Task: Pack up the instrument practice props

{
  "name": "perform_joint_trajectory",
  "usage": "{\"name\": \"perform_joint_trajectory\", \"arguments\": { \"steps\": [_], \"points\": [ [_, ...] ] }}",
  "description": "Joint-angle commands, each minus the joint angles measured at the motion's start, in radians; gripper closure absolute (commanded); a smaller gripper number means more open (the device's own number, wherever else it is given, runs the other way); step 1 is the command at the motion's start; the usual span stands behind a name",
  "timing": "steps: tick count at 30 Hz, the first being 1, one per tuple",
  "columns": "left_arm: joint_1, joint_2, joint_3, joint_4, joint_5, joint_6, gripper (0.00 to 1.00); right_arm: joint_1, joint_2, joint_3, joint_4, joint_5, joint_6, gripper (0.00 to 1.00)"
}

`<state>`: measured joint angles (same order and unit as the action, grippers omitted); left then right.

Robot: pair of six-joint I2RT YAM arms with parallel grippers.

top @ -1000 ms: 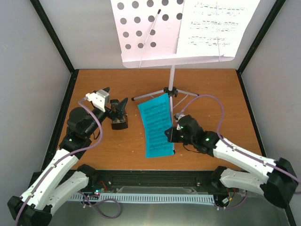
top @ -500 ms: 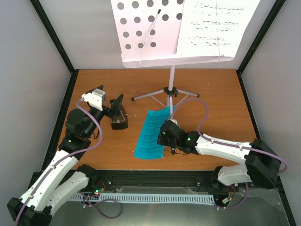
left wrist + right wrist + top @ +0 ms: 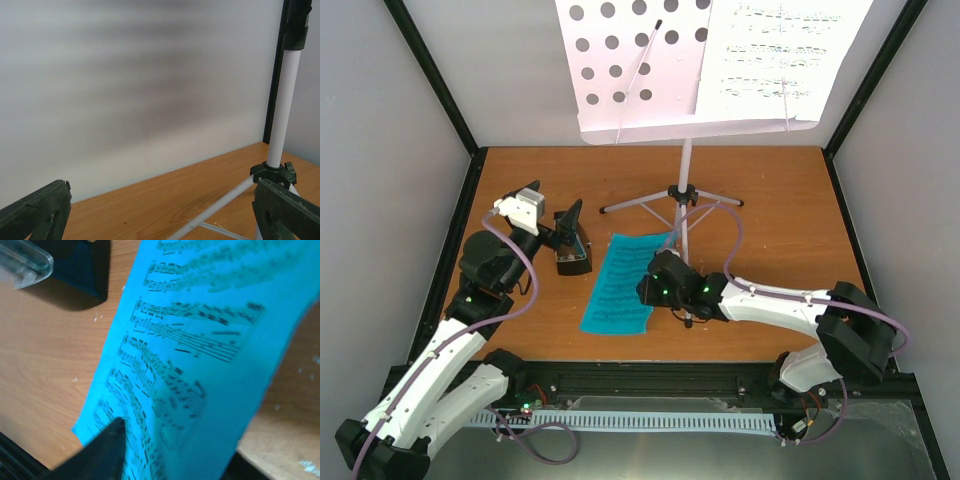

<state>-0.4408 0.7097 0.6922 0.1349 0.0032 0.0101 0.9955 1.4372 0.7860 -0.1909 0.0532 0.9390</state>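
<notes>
The teal folder (image 3: pixel 618 285), printed with music, lies on the table in front of the stand; in the right wrist view the folder (image 3: pixel 210 340) curves up between my fingers. My right gripper (image 3: pixel 646 290) (image 3: pixel 170 467) sits at its right edge, jaws apart, one finger on top of it. The black metronome (image 3: pixel 572 256) (image 3: pixel 80 270) stands just left of the folder. My left gripper (image 3: pixel 554 204) (image 3: pixel 160 220) hovers open just behind it, holding nothing. The music stand's white perforated desk (image 3: pixel 640 70) holds white sheet music (image 3: pixel 780 60).
The stand's silver pole (image 3: pixel 685 170) (image 3: pixel 282 110) and tripod legs (image 3: pixel 640 203) stand mid-table, just behind my right arm. Grey walls with black corner posts (image 3: pixel 440 90) enclose the wooden table (image 3: pixel 790 220) on three sides.
My right gripper has carried the teal folder left and nearer, beside the metronome, and its jaws have parted. The left gripper swung slightly left, then held still.
</notes>
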Motion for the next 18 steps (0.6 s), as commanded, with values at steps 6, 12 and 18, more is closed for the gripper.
{"name": "perform_joint_trajectory", "arguments": {
  "steps": [6, 12, 18],
  "points": [
    [-0.003, 0.003, -0.001, 0.029, -0.009, 0.016, 0.01, 0.008, -0.215, 0.057, -0.184, 0.151, -0.157, 0.24],
    [-0.003, 0.007, -0.001, 0.03, -0.004, 0.015, 0.0, -0.022, -0.346, 0.117, -0.365, 0.286, -0.251, 0.13],
    [-0.003, 0.045, 0.052, -0.005, 0.11, -0.051, 0.01, -0.228, -0.492, 0.062, -0.31, 0.163, -0.347, 0.09]
  ]
}}
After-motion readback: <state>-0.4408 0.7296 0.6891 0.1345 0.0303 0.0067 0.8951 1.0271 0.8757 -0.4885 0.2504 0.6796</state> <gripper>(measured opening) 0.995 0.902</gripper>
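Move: The turquoise sheet the right fingers are laying down has its middle some 4 cm to the left of that hand, 1 cm back and about 3 cm below. The black metronome stands roughly 14 cm left and 6 cm ahead of the right hand. The music stand's leg hub is about 15 cm ahead and 7 cm right, its near foot 9 cm back and 8 cm right. From the high left hand, the sheet lies about 12 cm right, 8 cm back and 33 cm down. Letting go of the turquoise sheet, the right fingers spread from about a third open to nearly full while the hand comes away almost straight up, then up and to the right together: some 12 cm of rise and 8 cm rightwards in all, away from the paper. The wrist tips the fingers up by about 20 degrees on the way. ##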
